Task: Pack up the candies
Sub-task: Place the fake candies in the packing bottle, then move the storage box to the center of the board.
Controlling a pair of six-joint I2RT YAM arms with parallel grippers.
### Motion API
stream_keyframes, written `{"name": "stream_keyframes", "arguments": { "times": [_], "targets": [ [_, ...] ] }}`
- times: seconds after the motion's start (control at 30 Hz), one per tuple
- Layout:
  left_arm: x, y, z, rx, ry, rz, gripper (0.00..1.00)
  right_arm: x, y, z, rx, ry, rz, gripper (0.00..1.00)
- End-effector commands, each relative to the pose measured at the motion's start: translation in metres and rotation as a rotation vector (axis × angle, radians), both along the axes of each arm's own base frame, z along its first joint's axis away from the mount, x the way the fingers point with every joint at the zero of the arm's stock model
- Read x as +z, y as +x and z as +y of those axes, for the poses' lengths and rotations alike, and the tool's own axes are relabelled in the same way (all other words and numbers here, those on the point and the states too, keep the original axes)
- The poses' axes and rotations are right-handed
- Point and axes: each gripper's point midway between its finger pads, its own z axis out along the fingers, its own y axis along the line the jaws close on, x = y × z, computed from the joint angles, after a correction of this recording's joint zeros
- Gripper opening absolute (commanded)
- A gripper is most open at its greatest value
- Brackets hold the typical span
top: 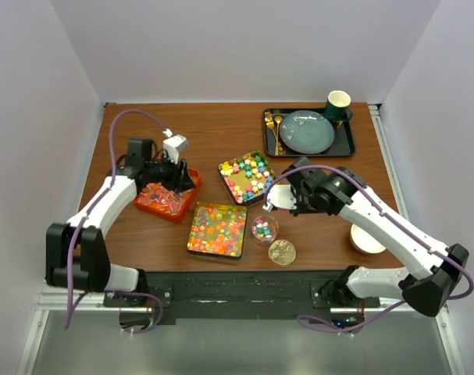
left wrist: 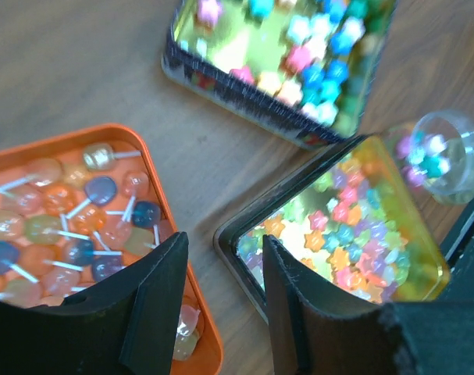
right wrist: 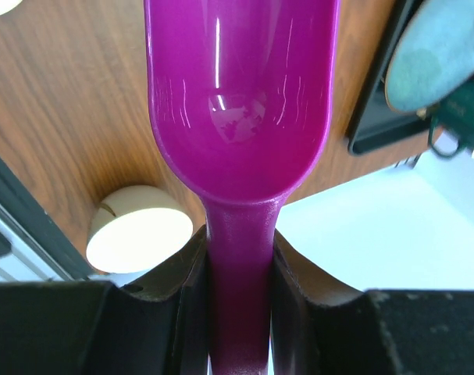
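Note:
Pastel star candies [top: 247, 176] fill an open square tin [left wrist: 244, 94] at the table's middle. A second tin [top: 218, 230] in front of it holds orange, yellow and green candies [left wrist: 354, 234]. A small clear cup [top: 264, 229] with a few candies [left wrist: 424, 152] stands between the tins and my right arm. My right gripper [right wrist: 239, 258] is shut on the handle of a magenta scoop [right wrist: 240, 101], whose bowl is empty, high above the table behind the cup [top: 276, 205]. My left gripper [left wrist: 225, 273] hangs open and empty over the gap between an orange tray and the second tin.
An orange tray [top: 188, 209] of lollipops [left wrist: 73, 226] lies under my left gripper [top: 176, 181]. A round lid [top: 282, 251] rests near the front edge. A white bowl [top: 367, 238] sits at the right. A black tray [top: 350, 144] with plate, cup and cutlery is at the back right.

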Motion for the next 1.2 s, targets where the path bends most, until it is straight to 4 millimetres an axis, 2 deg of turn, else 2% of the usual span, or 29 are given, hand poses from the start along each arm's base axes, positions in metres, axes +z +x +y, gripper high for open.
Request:
{"name": "stream_keyframes", "arguments": {
  "times": [0.0,0.17,0.3,0.33,0.5,0.6,0.63,0.73,0.93,1.07,1.17],
  "targets": [
    [-0.021,0.026,0.004,0.021,0.119,0.021,0.47,0.01,0.011,0.001,-0.084,0.084,-0.061,0.0],
    [-0.036,0.039,0.002,0.0,0.159,0.088,0.43,0.01,0.027,0.007,-0.125,0.132,-0.069,0.0],
    [-0.057,0.048,-0.001,-0.026,0.22,0.125,0.4,0.016,0.042,0.006,-0.152,0.148,-0.101,0.0],
    [-0.058,0.05,-0.001,-0.03,0.227,0.122,0.38,0.021,0.046,0.007,-0.155,0.16,-0.116,0.0],
    [-0.067,0.052,-0.012,-0.074,0.245,0.125,0.33,0.023,0.064,0.013,-0.165,0.159,-0.126,0.0],
    [-0.069,0.05,-0.016,-0.102,0.275,0.114,0.28,0.028,0.076,0.019,-0.163,0.155,-0.138,0.0],
    [-0.069,0.049,-0.016,-0.121,0.283,0.107,0.23,0.036,0.081,0.022,-0.167,0.166,-0.157,0.0],
    [-0.07,0.047,-0.023,-0.184,0.292,0.08,0.14,0.043,0.093,0.025,-0.182,0.177,-0.176,0.0],
    [-0.068,0.045,-0.041,-0.339,0.294,0.002,0.07,0.039,0.112,0.008,-0.262,0.168,-0.182,0.0],
    [-0.065,0.048,-0.05,-0.439,0.315,-0.053,0.06,0.039,0.127,-0.008,-0.323,0.147,-0.206,0.0],
    [-0.063,0.046,-0.056,-0.503,0.296,-0.051,0.06,0.045,0.135,-0.009,-0.337,0.149,-0.224,0.0]
  ]
}}
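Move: The orange lollipop tray's middle is about 6 cm left, 2 cm ahead and 12 cm below the left hand; its right rim lies 4 cm ahead, 2 cm right, 9 cm below. The star-candy tray is 18 cm right, 7 cm ahead; the gummy tray 9 cm right, 7 cm back. From the scoop-holding right hand, the orange tray is some 38 cm left, 11 ahead; the bottle 11 left, 1 ahead; the plate 28 ahead, 1 right. Left sinks 8 cm, pinches the orange tray's right rim, drags it rightward; right carries the scoop forward 11 cm. ##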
